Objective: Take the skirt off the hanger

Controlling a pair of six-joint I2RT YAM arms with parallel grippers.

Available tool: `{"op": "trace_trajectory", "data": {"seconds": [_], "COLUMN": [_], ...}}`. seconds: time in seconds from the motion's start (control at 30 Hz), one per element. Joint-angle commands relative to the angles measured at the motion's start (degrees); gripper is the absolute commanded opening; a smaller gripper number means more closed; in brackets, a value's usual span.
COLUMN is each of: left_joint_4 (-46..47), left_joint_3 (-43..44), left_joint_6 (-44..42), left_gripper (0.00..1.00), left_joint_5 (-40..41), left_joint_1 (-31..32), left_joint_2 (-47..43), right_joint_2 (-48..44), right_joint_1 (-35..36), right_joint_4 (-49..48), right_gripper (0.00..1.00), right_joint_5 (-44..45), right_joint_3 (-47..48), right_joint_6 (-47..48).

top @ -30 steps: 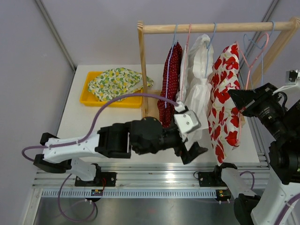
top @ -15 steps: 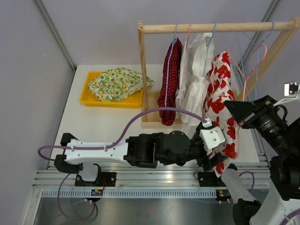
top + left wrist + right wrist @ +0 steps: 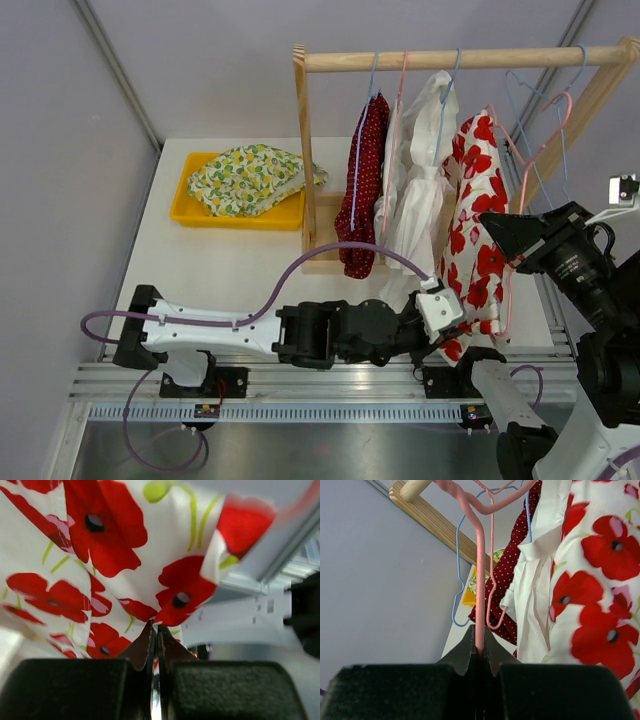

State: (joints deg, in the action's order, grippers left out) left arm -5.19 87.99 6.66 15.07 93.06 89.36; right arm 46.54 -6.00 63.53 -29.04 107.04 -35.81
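Observation:
The skirt (image 3: 476, 215), white with red poppies, hangs at the right end of the rack on a pink hanger (image 3: 541, 132). My left gripper (image 3: 456, 340) reaches across the front edge and is shut on the skirt's bottom hem; in the left wrist view the jaws (image 3: 155, 630) pinch the poppy cloth (image 3: 125, 555) between their tips. My right gripper (image 3: 502, 230) is to the right of the skirt, shut on the pink hanger's wire (image 3: 480, 580), which runs straight up from its fingertips (image 3: 480, 647). The skirt (image 3: 600, 580) fills the right of that view.
A wooden rack (image 3: 450, 58) also carries a red polka-dot garment (image 3: 362, 190) and a white garment (image 3: 420, 190) on thin hangers, plus a bare blue hanger (image 3: 459, 570). A yellow tray (image 3: 188, 212) with a floral cloth (image 3: 250, 175) sits at the back left.
My left arm swung right from beneath the white garment to the skirt's bottom edge, and its jaws went from open to shut on the hem. The skirt shifted left.

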Motion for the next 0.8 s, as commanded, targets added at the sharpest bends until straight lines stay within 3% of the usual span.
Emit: {"op": "trace_trajectory", "data": {"seconds": [0.0, 0.07, 0.27, 0.4, 0.57, 0.77], "left_joint_4": [4.92, 4.84, -2.1, -5.61, -18.87, -39.61], "left_joint_3": [-9.3, -16.16, -26.52, -32.78, -35.95, -30.78], "left_joint_6": [5.81, 6.61, 15.92, 24.78, 34.1, 37.55], "left_gripper": [0.0, 0.0, 0.0, 0.0, 0.0, 0.0], "left_joint_5": [-5.39, -6.1, 3.11, 8.47, 18.84, 31.94], "left_joint_1": [2.47, 5.88, 14.42, 16.01, 16.63, 15.85], "left_joint_2": [-3.66, -4.2, -3.75, -7.26, -14.55, -25.98], "right_joint_2": [2.67, 3.64, 6.72, 8.56, 11.37, 17.34], "right_joint_1": [0.02, 0.02, 0.02, 0.02, 0.02, 0.02], "right_joint_4": [-5.34, -6.66, -10.7, -13.34, -17.38, -23.62], "right_gripper": [0.0, 0.0, 0.0, 0.0, 0.0, 0.0], "right_joint_5": [2.14, 3.63, 6.88, 7.85, 8.29, 10.4], "right_joint_3": [3.96, 4.31, 2.74, 0.54, -1.75, -2.54], "right_joint_6": [0.92, 1.01, 1.62, 2.15, 2.06, 3.47]}}
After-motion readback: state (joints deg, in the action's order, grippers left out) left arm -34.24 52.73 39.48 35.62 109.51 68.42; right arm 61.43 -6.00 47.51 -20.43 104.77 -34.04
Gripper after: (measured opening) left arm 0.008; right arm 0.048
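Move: The left hand already grips the red-flowered skirt near its hem. The yellow tray lies about 42 cm ahead of it, 40 cm left and 34 cm below; the pink hanger is some 12 cm ahead, 9 cm right and 12 cm higher, the white skirt about 31 cm straight ahead and 5 cm up. From the right hand, which holds the hanger, the rail's bare right stretch is roughly 21 cm ahead, 6 cm right and 10 cm up, the white skirt 20 cm ahead, 8 cm left and 9 cm down. Keeping its pinch on the red-flowered skirt, the left hand drags the cloth quickly down some 26 cm, back and left, away from the pink hanger, fingers tipping about 30 degrees farther down; it then swings up and forward while still going left, nearly 20 cm left in all. The right hand keeps hold of the hanger and carries it forward about 13 cm and slightly right, towards the rail. ##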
